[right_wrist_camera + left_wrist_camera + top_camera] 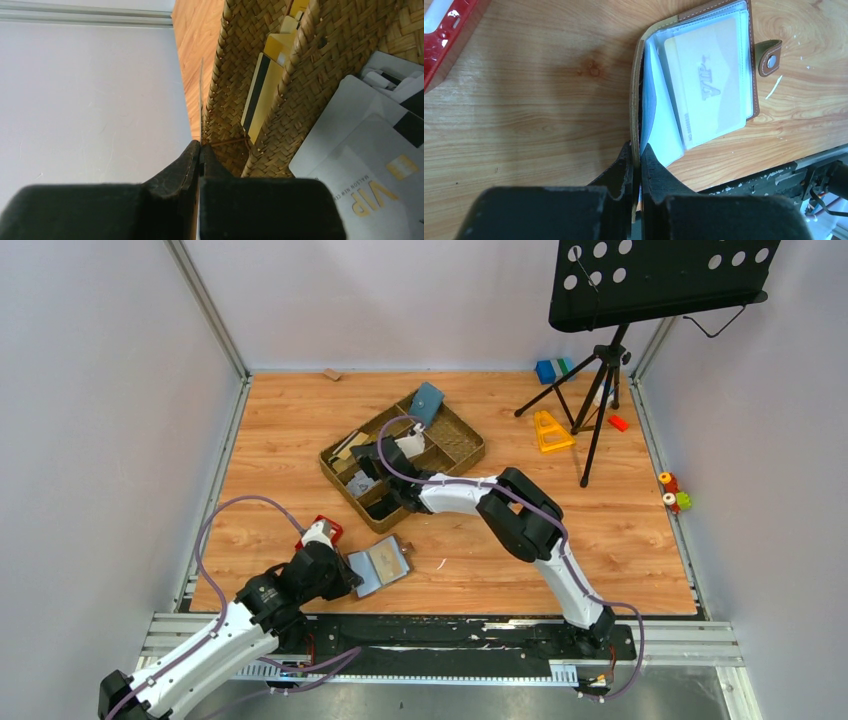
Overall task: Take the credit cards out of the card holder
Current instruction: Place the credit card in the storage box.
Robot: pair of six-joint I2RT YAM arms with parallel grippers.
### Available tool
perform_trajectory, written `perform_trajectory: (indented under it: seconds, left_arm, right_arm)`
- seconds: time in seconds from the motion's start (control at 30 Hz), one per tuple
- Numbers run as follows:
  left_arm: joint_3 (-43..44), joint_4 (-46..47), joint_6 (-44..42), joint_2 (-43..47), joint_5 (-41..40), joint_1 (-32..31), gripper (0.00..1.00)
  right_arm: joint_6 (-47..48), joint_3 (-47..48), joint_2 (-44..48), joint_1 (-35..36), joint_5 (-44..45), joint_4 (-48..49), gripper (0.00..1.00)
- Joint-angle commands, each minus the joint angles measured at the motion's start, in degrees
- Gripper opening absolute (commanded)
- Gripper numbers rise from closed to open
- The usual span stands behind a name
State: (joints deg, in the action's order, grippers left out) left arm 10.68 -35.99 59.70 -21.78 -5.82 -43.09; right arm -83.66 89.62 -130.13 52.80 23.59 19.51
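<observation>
The brown card holder lies open near the table's front edge. My left gripper is shut on its left cover. In the left wrist view that cover stands on edge between the fingers of the left gripper. The rest of the card holder lies flat, and a cream VIP credit card sits in its clear sleeve beside the snap tab. My right gripper is over the woven basket. The right gripper is shut on a thin credit card seen edge-on.
Pale VIP cards and a yellow card lie in the basket's compartments. A teal pouch leans on its far rim. A red object lies left of the holder. A music stand, yellow triangle and small toys are at the right.
</observation>
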Motion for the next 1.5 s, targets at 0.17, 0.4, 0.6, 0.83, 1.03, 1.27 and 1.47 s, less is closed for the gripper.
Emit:
perform_trajectory:
  seconds: [0.17,0.4,0.6,0.83,1.03,1.27,1.47]
  left_arm:
    - [0.6,-0.3,-2.0,-1.1,0.8,0.1,0.00]
    - [0.8,1.3,-2.4,-2.9,1.9,0.1,0.00]
    - [1.3,2.9,-3.3,-3.8,2.5,0.1,0.00]
    - [3.1,6.2,-6.8,-5.7,5.3,0.1,0.00]
    - [4.6,15.3,-11.8,-9.0,13.1,0.0,0.00]
    - [6.4,20.2,-14.3,-9.4,21.0,0.0,0.00]
    - [6.7,27.1,-10.2,-11.2,24.5,0.0,0.00]
  right_arm:
    - [-2.2,6.3,-3.5,-0.3,2.0,1.0,0.18]
    - [-0.5,4.4,-0.8,-0.4,2.6,1.6,0.42]
    - [9.4,-0.3,5.7,-0.3,3.1,5.2,0.46]
    - [23.0,-11.3,18.3,-0.4,1.5,7.7,0.47]
    - [36.4,-29.9,33.9,-1.5,-5.0,13.3,0.53]
    - [51.4,-46.5,54.6,-5.2,-27.5,3.4,0.59]
    - [54.3,-55.5,69.1,-8.1,-34.9,-9.0,0.73]
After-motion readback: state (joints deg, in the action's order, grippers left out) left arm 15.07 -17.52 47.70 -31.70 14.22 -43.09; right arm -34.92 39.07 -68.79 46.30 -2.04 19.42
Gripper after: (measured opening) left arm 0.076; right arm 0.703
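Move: The gold cards' compartment of the storage box, meant for the card held in the right gripper, lies about 2 cm ahead of that hand, 2 left and 7 below. The silver cards are about 5 cm back and 8 down, no offset sideways; the blue case is some 10 ahead, 13 right. From the left hand, the card holder in its grip centres about 4 ahead and 5 right, the red toy 10 ahead and 6 left, and the gold compartment 27 ahead, 1 left. Ease the right gripper a centimetre forward over the gold compartment, open the fingers to let go of the card, then swing back and right about 23 cm, towards the card holder, rising some 11 cm, tipping the fingers up as they open wider. Keep the left gripper shut on the holder; carry it about 7 cm right, lifting 5 and turning some 20 degrees clockwise. ##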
